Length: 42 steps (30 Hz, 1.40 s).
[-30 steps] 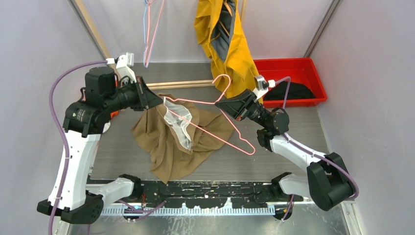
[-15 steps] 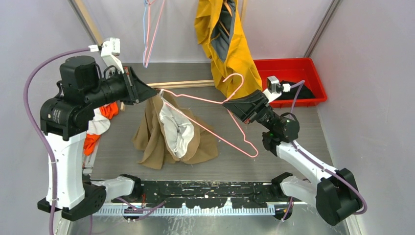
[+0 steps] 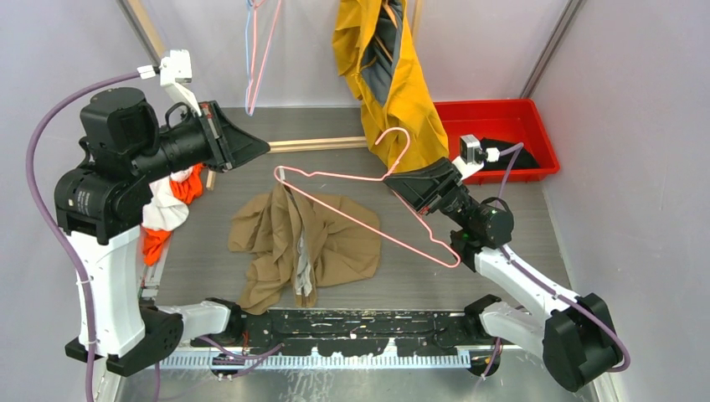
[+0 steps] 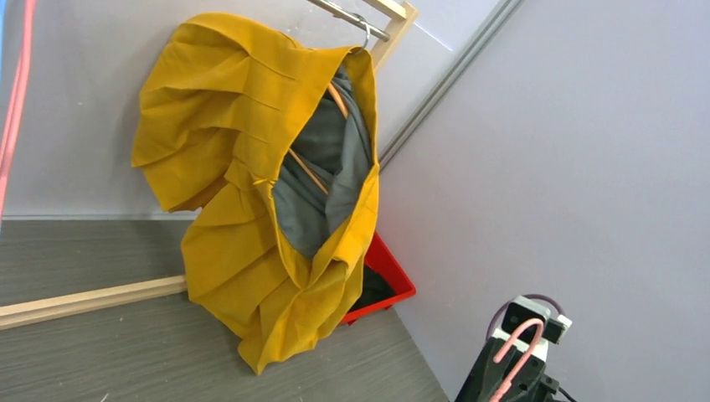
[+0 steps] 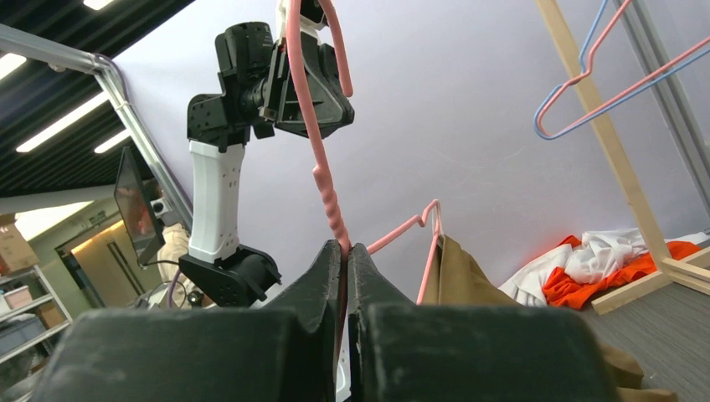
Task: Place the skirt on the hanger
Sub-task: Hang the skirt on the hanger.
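Note:
The khaki skirt point(image 3: 335, 251) lies crumpled on the grey table, and one strip of it rises to the left corner of the pink wire hanger point(image 3: 335, 175). In the right wrist view the skirt point(image 5: 456, 276) hangs from that far corner. My right gripper point(image 3: 392, 181) point(image 5: 345, 247) is shut on the hanger's neck point(image 5: 316, 134), just below the hook, and holds it above the table. My left gripper point(image 3: 264, 148) is raised to the upper left of the hanger's corner, shut and apart from the skirt. Its fingers do not show in the left wrist view.
A yellow skirt point(image 3: 393, 75) point(image 4: 251, 209) hangs on the wooden rack at the back. A red bin point(image 3: 502, 109) with dark cloth stands at the back right. Orange and white clothes point(image 3: 167, 209) lie at the left. Pink and blue hangers point(image 3: 255, 59) dangle at the back.
My left gripper has let go of the skirt and risen to the upper left. The skirt has dropped to the table, still caught on the hanger's left corner. The right arm shifted slightly.

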{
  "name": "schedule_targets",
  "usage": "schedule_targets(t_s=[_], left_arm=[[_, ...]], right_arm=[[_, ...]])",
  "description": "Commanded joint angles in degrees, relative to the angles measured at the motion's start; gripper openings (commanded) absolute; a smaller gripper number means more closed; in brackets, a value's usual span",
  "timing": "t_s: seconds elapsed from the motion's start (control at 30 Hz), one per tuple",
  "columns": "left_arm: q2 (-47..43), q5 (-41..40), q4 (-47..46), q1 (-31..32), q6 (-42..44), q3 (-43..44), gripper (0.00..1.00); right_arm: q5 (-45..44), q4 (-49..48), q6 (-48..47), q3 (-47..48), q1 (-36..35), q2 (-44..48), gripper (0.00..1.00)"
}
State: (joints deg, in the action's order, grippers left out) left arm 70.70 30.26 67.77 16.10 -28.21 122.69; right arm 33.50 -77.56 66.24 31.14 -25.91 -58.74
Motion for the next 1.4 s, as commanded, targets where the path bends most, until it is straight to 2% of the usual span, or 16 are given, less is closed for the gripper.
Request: schedule_targets(t_s=[0.0, 0.13, 0.37, 0.47, 0.67, 0.87, 1.2, 1.37], left_arm=[[-2.0, -0.5, -3.8, -0.1, -0.5, -3.8, 0.07], [-3.9, -3.5, -4.2, -0.1, -0.5, -8.9, 0.07], [-9.8, -25.6, -1.5, -0.2, -1.8, -21.9, 0.06], [-12.6, -30.2, -3.0, -0.2, -2.9, -28.3, 0.06], [-17.0, -33.1, -10.1, -0.2, -5.2, -40.0, 0.04], [-20.7, -34.0, -21.0, -0.2, -8.1, -52.0, 0.04], [-19.3, -37.1, -32.8, -1.4, -13.2, -58.5, 0.05], [-20.5, -36.2, -38.7, -3.7, -16.7, -64.6, 0.05]], right_arm=[[-4.7, -4.2, -1.0, -0.5, -0.1, 0.7, 0.01], [-5.8, -4.3, -2.3, -1.0, -1.2, -0.6, 0.01], [-6.8, -4.3, -3.4, -0.6, -2.4, -2.4, 0.01], [-7.1, -4.3, -3.8, -0.6, -3.1, -3.1, 0.01], [-7.8, -4.3, -4.7, -0.9, -3.9, -4.0, 0.01], [-9.0, -4.3, -6.0, -1.5, -5.1, -5.1, 0.01], [-11.4, -4.3, -8.0, -1.1, -7.4, -7.5, 0.01], [-12.9, -4.3, -8.6, -1.1, -7.9, -8.3, 0.01]])
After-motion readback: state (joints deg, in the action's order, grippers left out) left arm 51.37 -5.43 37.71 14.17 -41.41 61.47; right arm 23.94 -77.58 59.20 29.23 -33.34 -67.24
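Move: The tan skirt's corner, draped over the pink hanger's left end, lies about 14 cm below the empty left gripper, some 3 cm ahead and 1 cm to its left. The rest of the skirt is heaped about 47 cm below that gripper, 3 cm ahead and 2 cm right. The right fingers already pinch the hanger's neck; from them the draped corner is about 18 cm left, 4 cm ahead and 6 cm lower, and the yellow skirt hangs roughly 18 cm ahead, 3 cm right and 7 cm lower. Drop the left gripper about 22 cm, fingers still nearly shut, swinging left on the way and then easing forward, to come down close to the outer side of the hanger's skirt-draped end. Turn its wrist some 40 degrees counter-clockwise while tipping the fingers down. Meanwhile keep the right fingers on the hanger's neck and carry it slowly down, left and forward, about 4 cm each way. ##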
